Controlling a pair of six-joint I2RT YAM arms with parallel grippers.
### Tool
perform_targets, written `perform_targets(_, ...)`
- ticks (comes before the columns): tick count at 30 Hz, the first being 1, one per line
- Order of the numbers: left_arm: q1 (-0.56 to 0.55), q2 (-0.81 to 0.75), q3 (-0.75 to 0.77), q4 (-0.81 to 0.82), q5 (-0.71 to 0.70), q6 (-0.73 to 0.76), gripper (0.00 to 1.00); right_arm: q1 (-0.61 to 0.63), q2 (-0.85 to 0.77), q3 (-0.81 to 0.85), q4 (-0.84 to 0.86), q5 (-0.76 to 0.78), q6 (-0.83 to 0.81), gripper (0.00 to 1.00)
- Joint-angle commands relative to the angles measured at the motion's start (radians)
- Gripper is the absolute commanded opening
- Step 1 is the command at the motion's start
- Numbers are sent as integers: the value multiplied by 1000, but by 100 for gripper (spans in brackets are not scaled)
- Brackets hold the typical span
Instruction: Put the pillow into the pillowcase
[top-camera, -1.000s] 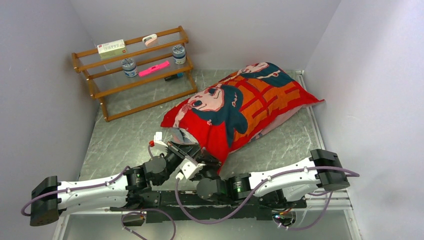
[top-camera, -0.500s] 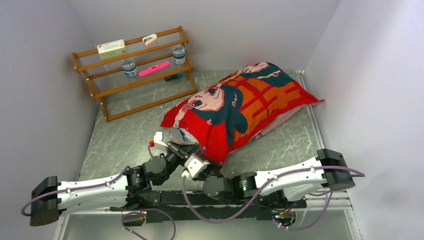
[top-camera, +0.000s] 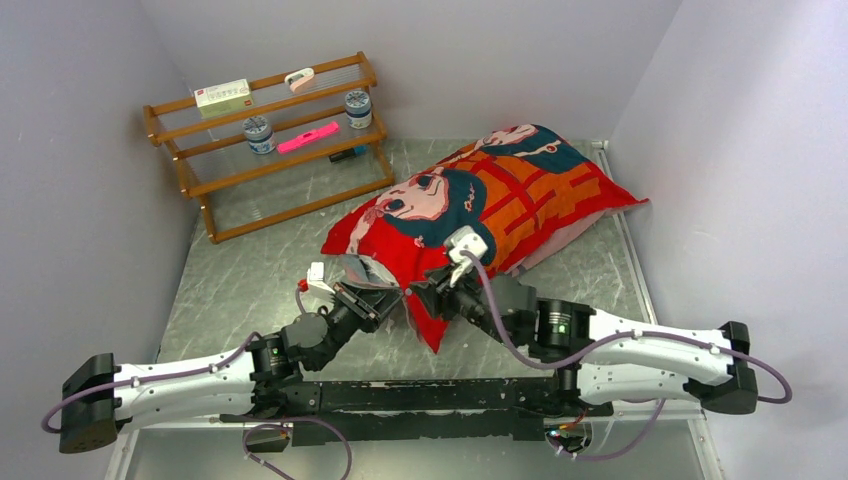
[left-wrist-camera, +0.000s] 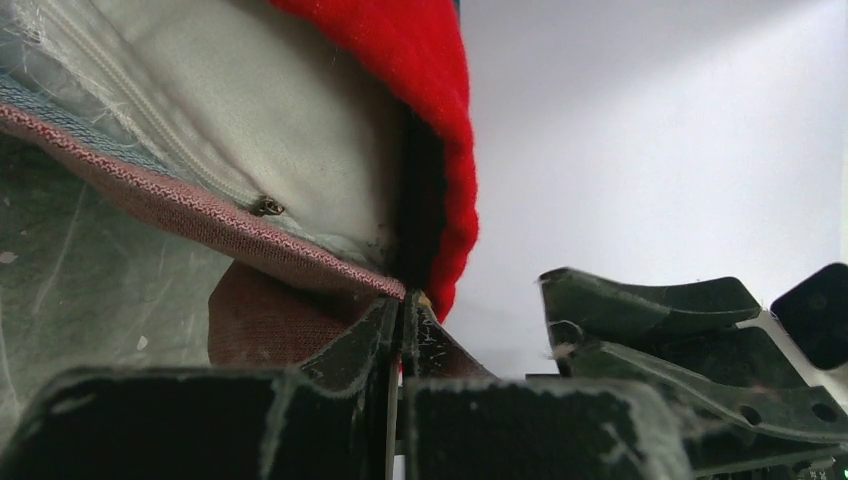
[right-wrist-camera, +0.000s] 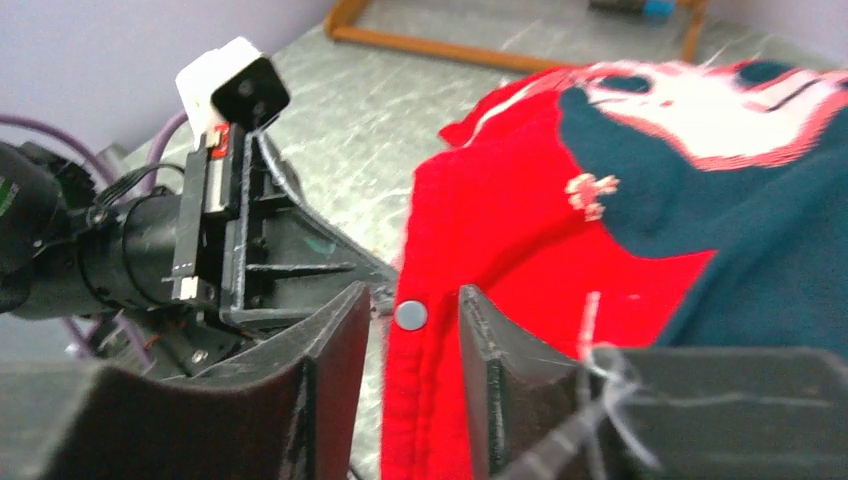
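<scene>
The red pillowcase (top-camera: 500, 200) with cartoon faces lies plump across the table's middle. The white pillow (left-wrist-camera: 280, 120) sits inside it, and its zipped seam shows at the open mouth in the left wrist view. My left gripper (top-camera: 375, 298) is shut on the pillowcase's lower hem (left-wrist-camera: 200, 225) at that mouth, jaws pressed together (left-wrist-camera: 402, 312). My right gripper (right-wrist-camera: 415, 300) is open, its fingers astride the red upper hem beside a grey snap button (right-wrist-camera: 410, 316), right next to the left gripper (right-wrist-camera: 250, 260).
A wooden rack (top-camera: 270, 140) with jars, a pink item and a small box stands at the back left. Walls close in on both sides. The pillowcase's far corner reaches the right table edge (top-camera: 625, 205).
The right arm has risen a little and shifted slightly at the pillowcase's open mouth. Its gripper now sits over the upper hem. The left gripper has held still.
</scene>
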Motion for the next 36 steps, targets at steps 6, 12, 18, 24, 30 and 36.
perform_targets(6,5,-5,-10,218,42,48,5,-104,74,44,-73,-224,115,27)
perform_targets(12,21,-3,1,252,64,114,5,-212,51,-27,-13,-416,122,42)
perform_targets(18,80,31,-1,306,164,106,5,-295,34,-80,13,-557,109,46)
perform_targets(24,125,52,-19,364,231,101,5,-336,41,-122,71,-640,116,37)
perform_targets(30,130,41,-29,366,215,102,5,-345,35,-162,160,-713,115,0)
perform_targets(36,135,47,-52,411,217,108,5,-356,24,-186,216,-808,135,0)
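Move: The right hand is open above the part of the pillowcase's red hem that it will grip. That spot is about 7 cm below it, 1 cm ahead and 1 cm left. The held mouth edge, in the left gripper, is roughly 2 cm ahead, 3 cm left and 4 cm below; the pillow's exposed end is some 4 cm ahead, 9 cm left. From the left hand the red hem spot is about 1 cm back, 2 cm right and 3 cm lower. The right fingers pinch the red hem close beside the left gripper. They get there by sinking some 7 cm while the hand tips down about 15 degrees and swings about as much counter-clockwise; they stay apart on the way and shut only at the bottom. The left hand keeps its pinch on the mouth edge, easing about 1 cm forward and up with a slight upward tilt. ##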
